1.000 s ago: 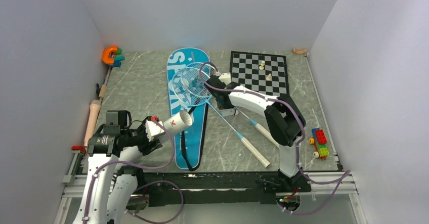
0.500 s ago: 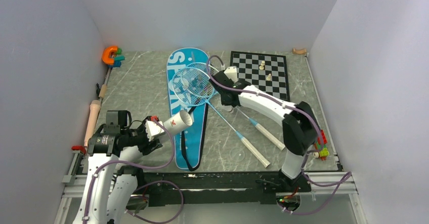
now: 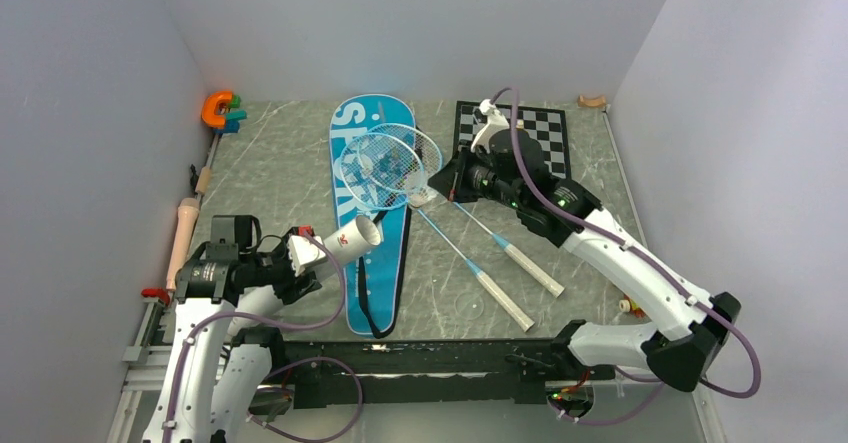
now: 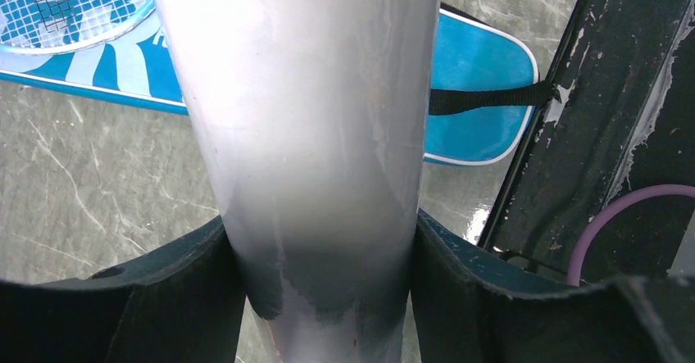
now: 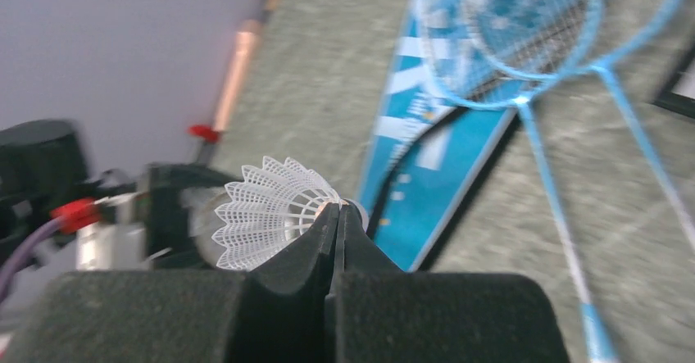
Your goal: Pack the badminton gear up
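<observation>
Two blue-white rackets (image 3: 385, 166) lie crossed, heads on the long blue bag (image 3: 375, 273), white handles (image 3: 503, 301) on the table to the right. My right gripper (image 3: 438, 187) hovers by the racket heads, shut on the skirt of a white shuttlecock (image 5: 266, 209); the fingertips (image 5: 328, 220) pinch it tight. My left gripper (image 3: 298, 260) is shut on a white tube (image 3: 345, 242) whose open mouth points up and right over the bag. In the left wrist view the tube (image 4: 303, 125) fills the gap between both fingers (image 4: 176, 297), with the bag (image 4: 479, 76) beyond.
A black-and-white chessboard (image 3: 548, 138) lies at the back right, partly under the right arm. An orange toy (image 3: 219, 109) and a wooden pin (image 3: 185, 231) sit along the left wall. Coloured bricks (image 3: 630, 305) show by the right arm's elbow.
The right arm has swung out and stretched towards the back. Its jaws have closed on the shuttlecock and lifted it beside the racket heads. The left arm and its tube have stayed put.
</observation>
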Robot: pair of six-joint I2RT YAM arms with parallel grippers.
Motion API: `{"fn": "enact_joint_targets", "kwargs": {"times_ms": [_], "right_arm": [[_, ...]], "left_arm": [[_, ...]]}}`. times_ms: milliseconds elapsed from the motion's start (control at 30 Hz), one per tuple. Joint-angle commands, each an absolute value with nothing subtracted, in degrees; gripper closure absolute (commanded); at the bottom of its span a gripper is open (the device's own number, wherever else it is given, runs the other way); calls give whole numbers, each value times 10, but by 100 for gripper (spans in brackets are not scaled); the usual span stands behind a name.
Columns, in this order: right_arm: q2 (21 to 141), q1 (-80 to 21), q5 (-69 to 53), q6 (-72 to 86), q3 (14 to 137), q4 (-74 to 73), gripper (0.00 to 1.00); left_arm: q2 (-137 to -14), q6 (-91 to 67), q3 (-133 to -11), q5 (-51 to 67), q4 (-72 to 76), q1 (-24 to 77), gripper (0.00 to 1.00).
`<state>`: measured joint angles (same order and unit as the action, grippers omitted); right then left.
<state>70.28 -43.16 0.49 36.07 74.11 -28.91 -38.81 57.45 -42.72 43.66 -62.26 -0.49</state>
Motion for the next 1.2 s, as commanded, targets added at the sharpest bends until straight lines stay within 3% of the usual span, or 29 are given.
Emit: {"fn": "enact_joint_targets", "kwargs": {"times_ms": [0,367,767,867,967,1167], "right_arm": [[681,-430,-159,429,707,-156,100],[721,-431,-264,542,632,37,100],[789,-470,-255,542,641,50,100],[782,-469,-247,516,643,8,89],[774,-469,-241,490,647,-32,72],[767,-456,-235,442,666,-99,57]], "left_arm": [[-393,572,-433,456,-590,-5,56],[-393,556,-437,456,-574,7,60],[-390,548,-439,459,-567,10,62],[-388,549,-439,460,-570,10,62],[-386,550,-438,463,-570,10,62],[-388,550,-442,465,-574,10,62]]}}
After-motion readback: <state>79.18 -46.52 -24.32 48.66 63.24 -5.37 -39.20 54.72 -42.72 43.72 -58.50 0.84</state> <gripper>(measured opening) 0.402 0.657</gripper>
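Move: My right hand holds the shuttlecock and is bound for the mouth of the white tube, about 12 cm to its left, 7 cm back and 8 cm lower. The bag lies on the table some 27 cm below, its middle 9 cm ahead and 14 cm left; the racket heads lie 20 cm ahead and 11 cm left. From my left hand, gripping the tube, the shuttlecock is some 10 cm ahead, 19 cm right and 13 cm up. I swing my right hand about 10 cm left and some 5 cm back towards the tube mouth, rising a little at first, then sinking past my starting height, while the wrist turns some 30 degrees, largely counter-clockwise. With the shuttlecock at the mouth I spread my fingers to nearly half open and let go, still sinking. My left hand keeps its grip on the tube, easing it about 1 cm forward. ##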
